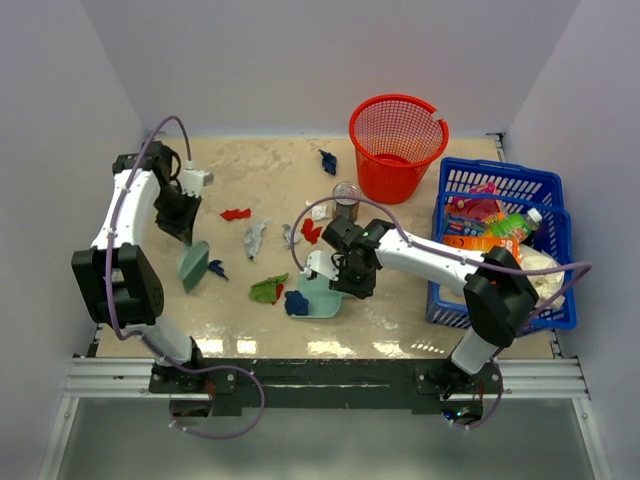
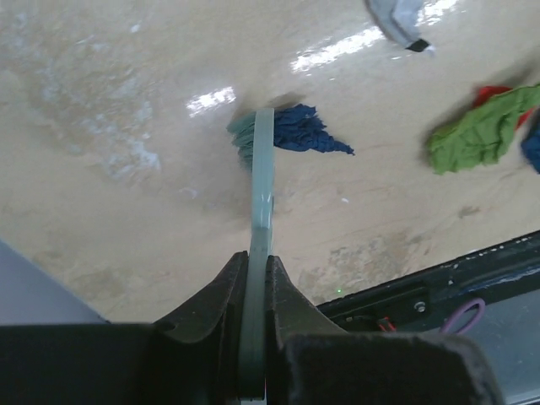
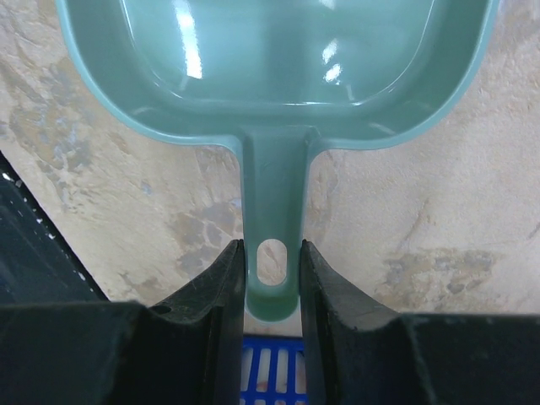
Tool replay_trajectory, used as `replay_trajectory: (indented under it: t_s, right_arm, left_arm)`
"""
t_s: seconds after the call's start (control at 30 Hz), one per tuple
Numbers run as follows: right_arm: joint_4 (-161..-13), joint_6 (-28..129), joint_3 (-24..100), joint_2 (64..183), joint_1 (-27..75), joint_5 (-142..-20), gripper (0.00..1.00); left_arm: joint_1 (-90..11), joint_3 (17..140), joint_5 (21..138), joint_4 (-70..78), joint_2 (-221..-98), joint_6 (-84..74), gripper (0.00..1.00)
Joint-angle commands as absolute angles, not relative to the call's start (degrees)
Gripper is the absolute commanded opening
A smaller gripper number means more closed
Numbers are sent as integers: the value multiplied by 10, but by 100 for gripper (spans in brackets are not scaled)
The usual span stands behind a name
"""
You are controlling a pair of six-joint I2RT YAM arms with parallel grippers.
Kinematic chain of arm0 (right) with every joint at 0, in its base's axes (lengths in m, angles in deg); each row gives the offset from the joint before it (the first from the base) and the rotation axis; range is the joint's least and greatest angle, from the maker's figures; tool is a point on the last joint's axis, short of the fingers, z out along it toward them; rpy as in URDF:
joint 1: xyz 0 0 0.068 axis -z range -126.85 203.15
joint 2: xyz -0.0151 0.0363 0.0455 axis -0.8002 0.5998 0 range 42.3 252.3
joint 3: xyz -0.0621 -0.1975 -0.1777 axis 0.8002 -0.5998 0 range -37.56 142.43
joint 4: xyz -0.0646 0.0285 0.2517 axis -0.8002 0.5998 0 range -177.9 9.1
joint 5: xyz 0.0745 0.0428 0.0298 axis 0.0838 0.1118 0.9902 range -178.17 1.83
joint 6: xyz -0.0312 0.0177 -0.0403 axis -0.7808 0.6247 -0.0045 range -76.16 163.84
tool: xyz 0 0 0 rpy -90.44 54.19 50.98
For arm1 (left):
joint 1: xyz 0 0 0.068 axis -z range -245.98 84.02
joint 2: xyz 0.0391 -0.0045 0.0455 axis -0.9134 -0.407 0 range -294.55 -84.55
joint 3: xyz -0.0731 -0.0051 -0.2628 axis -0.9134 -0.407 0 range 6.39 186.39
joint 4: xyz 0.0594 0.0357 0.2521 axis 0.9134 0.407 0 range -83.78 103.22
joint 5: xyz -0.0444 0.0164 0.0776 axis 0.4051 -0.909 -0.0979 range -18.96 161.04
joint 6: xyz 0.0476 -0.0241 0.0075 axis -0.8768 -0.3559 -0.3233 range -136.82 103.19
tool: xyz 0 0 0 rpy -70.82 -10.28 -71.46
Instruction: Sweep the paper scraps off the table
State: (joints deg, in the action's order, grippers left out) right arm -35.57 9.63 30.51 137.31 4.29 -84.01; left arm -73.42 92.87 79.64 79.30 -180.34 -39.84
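Observation:
Paper scraps lie scattered on the beige table [image 1: 260,175]: red [image 1: 236,213], grey [image 1: 254,238], green [image 1: 266,290], dark blue [image 1: 296,303] and others. My left gripper [image 1: 187,235] [image 2: 258,257] is shut on a flat green brush [image 1: 193,266] [image 2: 263,186]. The brush's far end meets a small dark blue scrap [image 2: 308,135] [image 1: 217,268]. My right gripper [image 1: 346,280] [image 3: 272,249] is shut on the handle of a teal dustpan [image 1: 318,292] [image 3: 278,76], which lies flat on the table under a dark blue scrap. The left wrist view also shows the green scrap [image 2: 481,135].
A red mesh basket [image 1: 397,145] stands at the back. A blue crate [image 1: 500,180] of packaged goods sits at the right. A clear cup [image 1: 346,200] stands behind the right gripper. More scraps lie near it: red [image 1: 312,231] and dark blue [image 1: 327,160].

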Motion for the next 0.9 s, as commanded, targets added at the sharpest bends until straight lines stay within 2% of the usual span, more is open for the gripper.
replay_trajectory:
  t_s: [0.0, 0.1, 0.23, 0.3, 0.5, 0.7, 0.87]
  right_arm:
    - [-363, 88, 336, 1397, 26, -815, 0]
    - [-361, 101, 378, 1440, 15, -803, 0]
    - [-345, 117, 433, 1485, 10, -787, 0]
    - [-350, 120, 443, 1492, 9, -786, 0]
    - [-357, 149, 422, 1477, 10, -773, 0]
    - [-364, 155, 404, 1464, 10, -785, 0]
    - [-363, 157, 410, 1471, 10, -787, 0]
  left_arm:
    - [-712, 905, 901, 795, -1796, -390, 0]
    - [-681, 900, 973, 774, -1792, -388, 0]
    - [-665, 913, 1204, 771, -1805, -369, 0]
    - [-665, 919, 1234, 779, -1808, -377, 0]
    - [-687, 945, 1170, 790, -1806, -376, 0]
    - [-714, 995, 1154, 816, -1786, -385, 0]
    - [-713, 959, 1047, 778, -1772, -361, 0]
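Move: The left hand holds the brush upright, its head right beside a small dark-blue scrap that lies about 5 cm to the hand's right, 4 cm ahead and 11 cm below. From that hand the green scrap is some 17 cm right and 3 cm nearer. The right hand holds the dustpan, mouth leftward; from it the green scrap is about 21 cm left and 3 cm ahead, the red scrap 18 cm left and 2 cm ahead, and the bigger blue scrap 14 cm left and 1 cm back. The brush sweeps the small blue scrap along the table towards the dustpan: the left hand swings about 14 cm right, tipping some 35 degrees so that the bristle end leads, then lifts to about 5 cm above its start and eases back left roughly 3 cm. Meanwhile the right hand slides the dustpan about 6 cm left and slightly down, pushing it under the green, red and bigger blue scraps, and holds there. ##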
